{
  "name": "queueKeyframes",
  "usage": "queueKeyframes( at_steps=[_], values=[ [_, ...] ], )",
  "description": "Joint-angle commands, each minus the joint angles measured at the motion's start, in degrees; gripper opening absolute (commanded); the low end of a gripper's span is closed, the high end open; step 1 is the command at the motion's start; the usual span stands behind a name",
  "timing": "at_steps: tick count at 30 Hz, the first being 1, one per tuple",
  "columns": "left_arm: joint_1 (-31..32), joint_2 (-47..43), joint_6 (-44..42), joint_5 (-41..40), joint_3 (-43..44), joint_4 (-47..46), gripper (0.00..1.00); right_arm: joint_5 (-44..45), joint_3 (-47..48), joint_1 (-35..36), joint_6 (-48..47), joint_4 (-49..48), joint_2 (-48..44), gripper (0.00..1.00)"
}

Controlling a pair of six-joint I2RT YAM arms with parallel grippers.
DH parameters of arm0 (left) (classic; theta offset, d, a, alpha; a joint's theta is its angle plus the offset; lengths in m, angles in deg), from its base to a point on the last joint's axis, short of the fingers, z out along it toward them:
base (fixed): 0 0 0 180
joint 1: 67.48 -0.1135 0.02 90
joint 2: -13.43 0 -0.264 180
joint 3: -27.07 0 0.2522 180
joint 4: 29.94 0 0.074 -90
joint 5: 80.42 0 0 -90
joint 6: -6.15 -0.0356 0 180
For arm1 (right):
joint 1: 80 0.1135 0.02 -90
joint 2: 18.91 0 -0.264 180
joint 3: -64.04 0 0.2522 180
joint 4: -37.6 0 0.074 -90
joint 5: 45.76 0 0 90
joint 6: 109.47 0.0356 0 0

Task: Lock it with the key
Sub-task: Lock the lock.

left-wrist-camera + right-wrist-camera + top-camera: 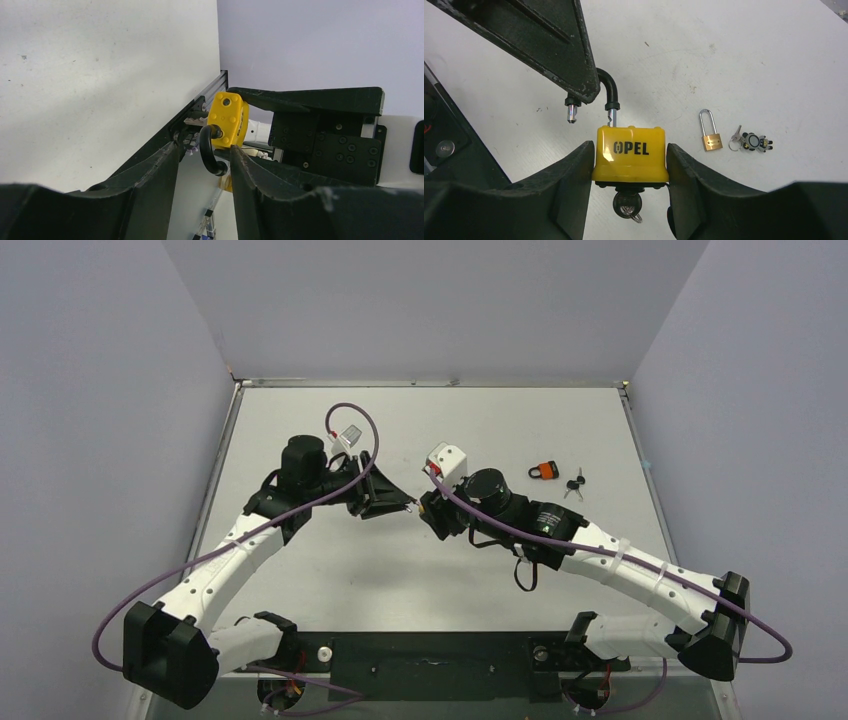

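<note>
A yellow padlock (631, 155) marked OPEL hangs above the table, my right gripper (630, 165) shut on its two sides. The key (626, 204) sticks out of the lock's underside, with a small ring on it. Its black shackle (609, 87) is swung open, and the free end (571, 112) is out of the body. My left gripper (204, 150) is open around the shackle (207, 157); the bend rests against the right finger, with a gap to the left one. In the top view both grippers (400, 502) (428, 508) meet at mid-table.
A small brass padlock (710, 135) and a key on a round fob (751, 142) lie on the white table. The top view shows an orange padlock (543, 471) and keys (574, 483) at the right back. A metal rail (210, 95) edges the table.
</note>
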Motion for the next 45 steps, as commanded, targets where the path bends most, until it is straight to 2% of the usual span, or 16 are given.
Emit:
queueKeyframes(
  at_steps=[1, 10, 17, 19, 20, 23, 24, 26, 27, 28, 29, 31, 34, 39, 42, 45],
  values=[
    [0.85, 0.4, 1.01, 2.2, 2.71, -4.77, 0.37, 1.47, 3.87, 0.8, -1.24, -1.89, -2.32, 0.0],
    [1.61, 0.86, 0.22, 4.34, 3.84, -5.26, 0.22, -0.81, 5.24, 0.89, -1.96, -0.18, -2.52, 0.0],
    [2.51, 1.66, -0.79, 6.2, 4.87, -4.84, 0.18, -1.72, 6.73, 0.94, -2.86, 1.67, -3.32, 0.0],
    [2.74, 1.89, -0.83, 6.33, 5.09, -4.75, 0.12, -3.44, 7.15, 0.93, -3.0, 2.07, -3.46, 0.0],
    [2.81, 1.91, -0.73, 6.34, 5.08, -4.83, 0.03, -3.85, 7.32, 0.9, -3.06, 2.24, -3.49, 0.0],
    [3.3, 1.4, -0.88, 6.45, 5.81, -5.38, 0.0, -4.78, 8.36, 0.81, -3.05, 2.95, -3.24, 0.01],
    [3.6, 1.01, -1.14, 6.4, 6.1, -5.41, 0.0, -5.55, 8.88, 0.84, -2.96, 3.07, -3.2, 0.04],
    [3.86, 0.16, -2.34, 5.77, 8.85, -4.48, 0.0, -6.88, 9.58, 0.84, -2.77, 2.71, -3.48, 0.23],
    [3.9, -0.46, -3.04, 4.6, 9.82, -2.62, 0.0, -7.17, 9.8, 0.86, -2.53, 2.52, -3.72, 0.39],
    [3.93, -0.89, -4.55, 3.93, 12.23, -1.57, 0.0, -7.57, 10.3, 0.86, -2.47, 2.09, -4.3, 0.46],
    [3.93, -1.62, -5.25, 2.29, 13.62, 0.57, 0.0, -7.69, 10.56, 0.82, -2.26, 1.85, -4.83, 0.59],
    [3.98, -2.45, -6.89, -0.05, 17.34, 3.53, 0.0, -7.74, 11.58, 0.81, -2.0, 0.95, -6.23, 0.72],
    [4.07, -3.62, -7.36, -3.89, 22.19, 5.89, 0.0, -7.5, 13.42, 0.83, -1.85, -0.84, -8.83, 0.75],
    [4.53, -5.9, -5.16, -7.4, 26.11, 3.52, 0.0, -7.66, 15.78, 0.77, -2.34, -3.33, -11.24, 0.77],
    [5.12, -6.48, -4.39, -8.6, 28.9, 1.4, 0.0, -8.94, 17.74, -0.34, -3.0, -3.93, -10.81, 0.76],
    [5.91, -6.43, -5.96, -10.08, 32.1, 2.08, 0.0, -14.37, 18.85, -3.34, -2.0, -5.47, -10.34, 0.72]
  ],
)
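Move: The right hand already holds the yellow padlock's body; the black shackle stands about 3 cm to that hand's left, 2 cm ahead and 1 cm up. From the left hand, with fingers part open, the shackle is some 2 cm to the right and 1 cm back, roughly level. The brass padlock lies about 14 cm ahead of the left hand, 10 cm to its right and 24 cm below; the silver keyring is some 6 cm beyond that padlock and 5 cm farther right. Left fingers ease rightward, pinch the shackle and lift about 19 cm; right fingers open, release the body, rising too. ##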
